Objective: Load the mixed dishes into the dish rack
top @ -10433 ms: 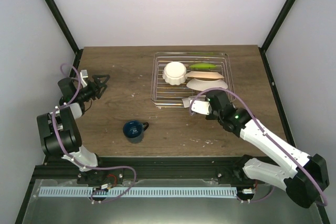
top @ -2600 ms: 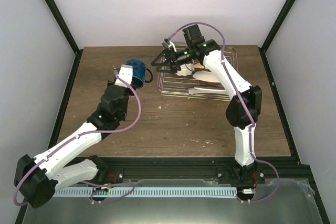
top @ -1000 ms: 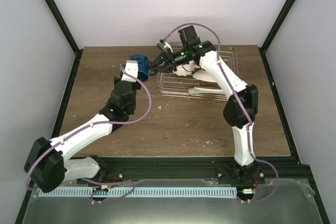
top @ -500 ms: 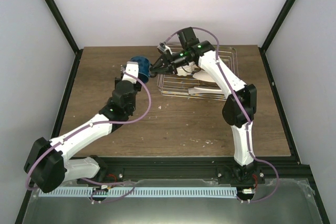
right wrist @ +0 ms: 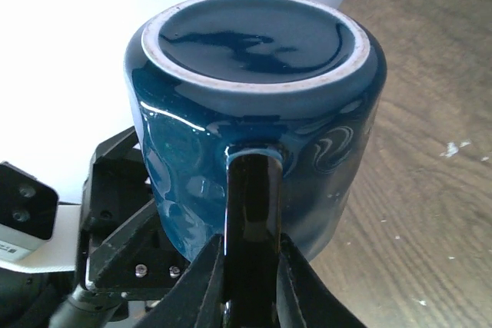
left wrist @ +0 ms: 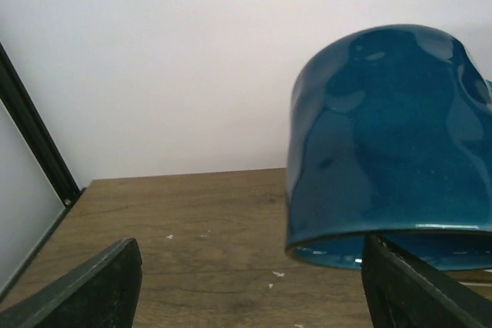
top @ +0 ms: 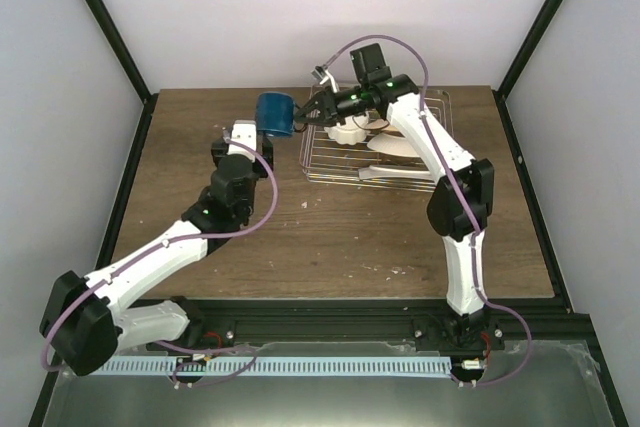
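The dark blue mug [top: 275, 113] hangs upside down above the table, just left of the dish rack [top: 312, 165]. My right gripper [top: 303, 115] is shut on its handle [right wrist: 252, 190], which sits clamped between the two fingers in the right wrist view, with the mug's base [right wrist: 257, 36] facing up. My left gripper [top: 243, 131] is open below and left of the mug [left wrist: 388, 140], and nothing lies between its fingers [left wrist: 92, 289]. The white scalloped bowl [top: 350, 133], a beige plate [top: 402, 149] and a white plate [top: 392, 175] lie in the rack.
The right arm reaches over the rack's back left corner and hides part of it. Black frame posts [top: 110, 37] stand at the table's back corners, with the white wall right behind. Small white crumbs [left wrist: 275, 274] dot the wooden table.
My left gripper has opened and let go of the mug, then drawn back a little. The right gripper closed on the handle and now carries the mug alone, high above the table.
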Controlling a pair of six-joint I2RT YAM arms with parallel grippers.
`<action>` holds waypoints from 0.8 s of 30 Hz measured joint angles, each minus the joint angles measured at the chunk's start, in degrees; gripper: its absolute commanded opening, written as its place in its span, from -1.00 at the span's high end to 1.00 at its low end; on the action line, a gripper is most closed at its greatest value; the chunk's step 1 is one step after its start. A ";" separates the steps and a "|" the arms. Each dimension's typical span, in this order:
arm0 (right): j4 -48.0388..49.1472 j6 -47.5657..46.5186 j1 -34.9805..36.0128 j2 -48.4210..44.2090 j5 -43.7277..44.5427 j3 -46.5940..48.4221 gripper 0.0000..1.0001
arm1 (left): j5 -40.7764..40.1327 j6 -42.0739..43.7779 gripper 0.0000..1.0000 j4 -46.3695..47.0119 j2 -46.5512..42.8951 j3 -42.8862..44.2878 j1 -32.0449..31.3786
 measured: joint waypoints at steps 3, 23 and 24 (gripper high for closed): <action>-0.02 -1.01 -0.85 0.00 1.44 0.00 0.99 | 0.15 -0.94 -0.79 -1.27 -0.57 0.00 0.04; -13.20 -18.88 -3.30 0.50 32.98 3.08 0.99 | -2.36 -1.51 -0.95 -5.29 -7.28 -0.02 2.21; -13.42 -19.19 -3.30 0.50 34.16 3.08 0.99 | -2.40 -1.53 -0.96 -5.49 -7.32 -0.02 2.25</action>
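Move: The right hand has the mug by its handle, mouth down. The open left end of the dish rack lies about 13 cm ahead of this hand, 2 cm to its right and some 25 cm below. The white bowl stands about 16 cm ahead and 11 cm right, the oval dish 11 cm ahead and 22 cm right. From the left hand that rack end is roughly 16 cm ahead, 13 cm right and 24 cm lower. Keeping its pinch on the mug's handle, the right hand carries it away from the left gripper towards the rack's open left end: about 8 cm right, 7 cm forward and 7 cm down, gathering speed, while its left-pointing fingers tip some 30 degrees further down and swing clockwise. The left hand, its right finger at the mug's rim, opens the rest of the way and backs off clear, leftwards, up and slightly back. ##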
